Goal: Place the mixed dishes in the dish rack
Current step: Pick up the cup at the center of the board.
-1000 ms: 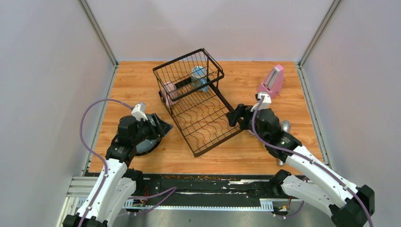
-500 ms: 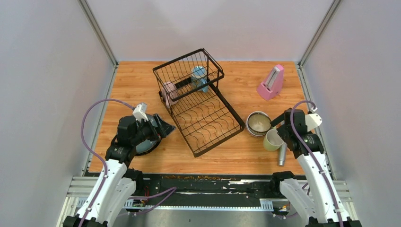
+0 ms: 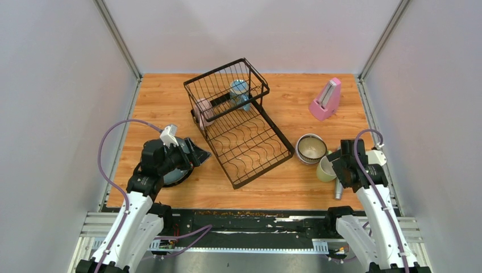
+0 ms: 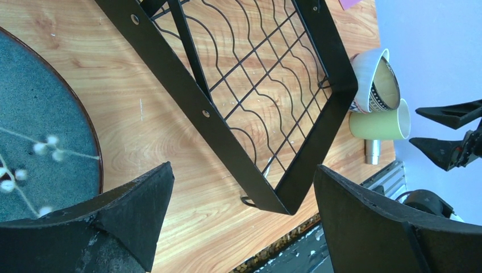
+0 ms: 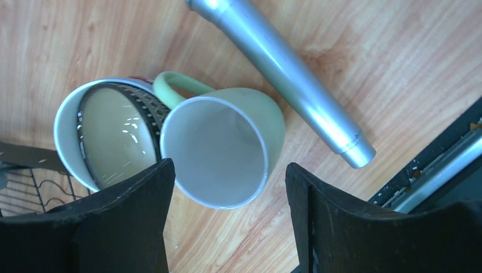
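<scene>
The black wire dish rack (image 3: 239, 122) stands mid-table, with a blue mug (image 3: 239, 91) and a pink mug (image 3: 203, 109) in its tall basket. A dark speckled plate (image 3: 173, 172) lies left of the rack; my left gripper (image 3: 196, 153) hovers over its right edge, open and empty (image 4: 244, 193). Right of the rack a patterned bowl (image 3: 311, 148) sits against a pale-green mug (image 3: 325, 169) standing upright. My right gripper (image 5: 230, 170) is open above that mug (image 5: 224, 151), one finger on each side of its rim, apart from it.
A silver-grey microphone (image 3: 339, 187) lies just right of the green mug, close to my right fingers (image 5: 318, 216). A pink metronome (image 3: 326, 99) stands at the back right. The table's near edge and metal rail (image 5: 449, 153) are right behind my right gripper.
My right arm has swung from the rack's right edge back to the right and now hangs over the green mug, its jaws narrowing. My left gripper has opened wider and stayed in place.
</scene>
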{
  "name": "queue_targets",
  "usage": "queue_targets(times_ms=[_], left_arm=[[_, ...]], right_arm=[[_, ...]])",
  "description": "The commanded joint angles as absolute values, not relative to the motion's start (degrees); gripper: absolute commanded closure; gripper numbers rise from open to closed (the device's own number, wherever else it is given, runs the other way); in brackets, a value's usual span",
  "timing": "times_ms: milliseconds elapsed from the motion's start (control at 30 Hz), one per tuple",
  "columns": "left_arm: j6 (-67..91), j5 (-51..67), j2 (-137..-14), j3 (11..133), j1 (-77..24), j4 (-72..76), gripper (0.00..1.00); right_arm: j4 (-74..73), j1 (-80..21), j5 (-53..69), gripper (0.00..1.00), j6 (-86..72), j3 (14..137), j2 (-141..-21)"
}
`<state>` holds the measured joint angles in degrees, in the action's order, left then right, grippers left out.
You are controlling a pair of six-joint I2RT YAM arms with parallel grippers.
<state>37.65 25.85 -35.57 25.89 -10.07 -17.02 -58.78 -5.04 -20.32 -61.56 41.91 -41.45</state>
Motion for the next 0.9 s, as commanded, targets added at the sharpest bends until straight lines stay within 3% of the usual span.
queue_targets(times_ms=[0, 467, 667, 833, 867], left_arm=[[37.93, 26.31, -35.5, 27.57, -10.2, -15.65, 0.0], [38.12, 26.71, -37.25, 26.21, -10.17, -14.13, 0.01], [39.0, 26.14, -35.81, 25.52, -10.2, -14.3, 0.01], [38.33, 26.47, -35.62, 26.26, -10.24, -15.3, 0.01], [38.32, 26.51, -35.65, 26.45, -10.21, -15.47, 0.01]], right_arm=[[-63.31, -4.79, -22.93, 0.28, -68.75, 40.84, -41.15], [-56.79, -4.82, -18.23, 0.47, -72.75, 31.42, -40.74], [-55.89, -4.81, -20.52, 0.78, -72.09, 30.91, -38.72], [-55.8, -4.8, -19.98, 0.99, -70.26, 31.87, -35.12], [-55.81, -4.76, -19.84, 1.0, -70.06, 31.97, -34.14]])
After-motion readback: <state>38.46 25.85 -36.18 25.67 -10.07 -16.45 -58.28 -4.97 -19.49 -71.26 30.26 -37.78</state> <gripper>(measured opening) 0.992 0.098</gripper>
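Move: The green cup's middle lies about 2 cm to the right hand's left, 1 cm back and some 9 cm below it. The nested bowls sit about 7 cm ahead and 8 cm to the left of this hand, just beyond the cup; the silver microphone lies on the board about 3 cm to its right and 2 cm back. From the left hand the cup is some 47 cm to the right, 4 cm back and 12 cm below. The green cup's wall, on its right-hand side, is what the right hand goes for: it sinks about 6 cm while drawing back some 3 cm, turning about 10 degrees, partly clockwise. One finger enters the mouth, the other stays outside between cup and microphone, and they close from fairly wide to nearly shut, pinching the wall near the rim. ##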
